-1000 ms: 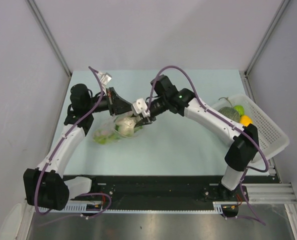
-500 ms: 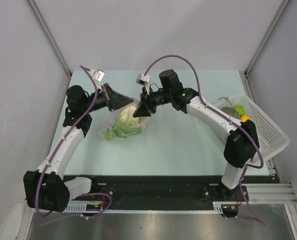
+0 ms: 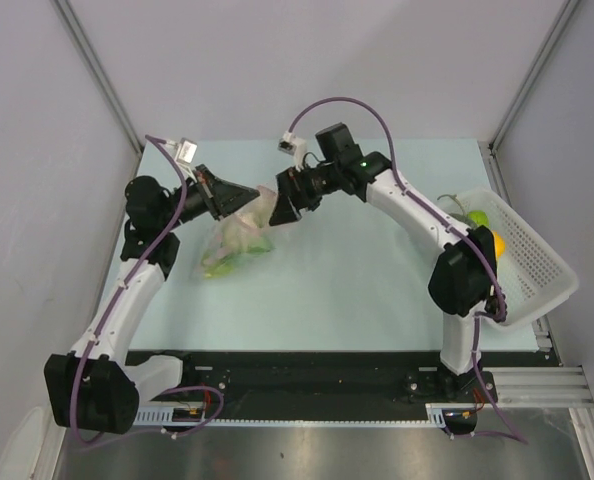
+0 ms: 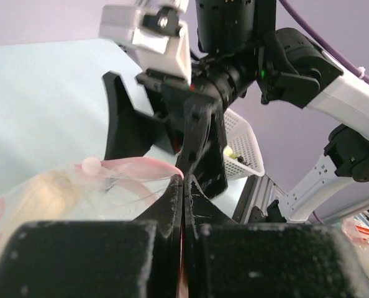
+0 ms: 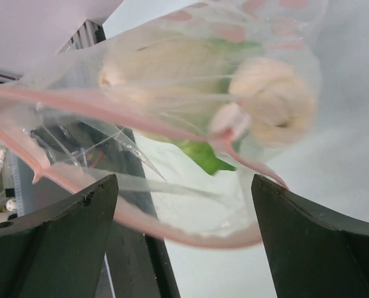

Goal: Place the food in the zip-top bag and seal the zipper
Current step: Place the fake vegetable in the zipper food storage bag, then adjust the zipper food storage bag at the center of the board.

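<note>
The zip-top bag hangs between my two grippers above the table. Through it I see the white-green leek, a pale white piece and something green. My left gripper is shut on the pink-red zipper at the mouth edge, with red showing between its fingers. My right gripper faces it, open wide. In the right wrist view the zipper loops loosely between the right gripper's fingers and neither finger touches it. The bag mouth gapes open.
A white latticed basket stands at the right table edge, with a green fruit and an orange fruit in it. The basket also shows in the left wrist view. The right arm arches over the table's middle.
Both grippers have risen and moved back and left. The bag, which lay on the table, has been lifted and now hangs from the left gripper. The right gripper has turned to face the bag mouth.
</note>
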Robot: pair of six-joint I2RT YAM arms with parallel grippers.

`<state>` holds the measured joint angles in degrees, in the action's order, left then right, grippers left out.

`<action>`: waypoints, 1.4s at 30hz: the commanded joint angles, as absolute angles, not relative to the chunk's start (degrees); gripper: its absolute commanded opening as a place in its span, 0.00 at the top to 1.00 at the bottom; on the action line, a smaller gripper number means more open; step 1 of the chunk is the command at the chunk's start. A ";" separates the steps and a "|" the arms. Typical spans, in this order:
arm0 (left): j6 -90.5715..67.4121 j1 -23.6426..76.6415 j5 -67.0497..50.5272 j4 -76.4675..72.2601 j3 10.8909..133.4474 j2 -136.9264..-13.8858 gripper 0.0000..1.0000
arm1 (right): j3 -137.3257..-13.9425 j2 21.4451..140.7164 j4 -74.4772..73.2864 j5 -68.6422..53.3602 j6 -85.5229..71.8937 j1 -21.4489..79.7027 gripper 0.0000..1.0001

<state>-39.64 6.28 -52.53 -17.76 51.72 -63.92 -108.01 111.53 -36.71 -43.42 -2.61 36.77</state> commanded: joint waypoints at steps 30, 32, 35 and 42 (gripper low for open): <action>-19.92 8.52 -43.07 -1.44 58.06 -58.44 1.00 | -101.41 101.95 -36.15 -58.61 -13.77 29.36 1.00; -13.65 12.55 -41.67 11.39 62.21 -59.41 1.00 | -107.03 101.61 -28.27 -60.46 -21.66 29.62 1.00; -6.69 17.30 -41.92 19.94 66.53 -59.33 1.00 | -111.88 101.25 -26.97 -59.24 -21.89 32.68 1.00; -8.95 18.90 -39.65 21.54 63.99 -58.10 1.00 | -112.67 104.85 -39.63 -55.91 -11.62 32.52 1.00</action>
<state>-10.52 18.90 -42.30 17.23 64.10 -58.54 -110.43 103.94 -33.63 -56.40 -15.64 33.41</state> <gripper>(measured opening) 0.005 0.010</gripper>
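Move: The mouth of the zip bag hangs around the open right fingers; the lip to be pinched is roughly 4 cm to their right, 1 cm back and 2 cm below. The white slider sits about 4 cm forward, 3 cm left and 6 cm above the right hand; the vegetables in the bag lie some 7 cm left and 12 cm below, neither ahead nor back. From the left hand, the lip is about 7 cm right, straight across, and 12 cm below. Back the open right gripper out to the right and up about 5 cm, bring it down again onto the near lip of the zip bag, and shut it to pinch the rim. Then raise the rim some 12 cm and slightly left, up beside the left gripper. Keep the left gripper's pinch on the rim, and as the right lifts, draw it about 5 cm back and a little right, tilting its wrist. ##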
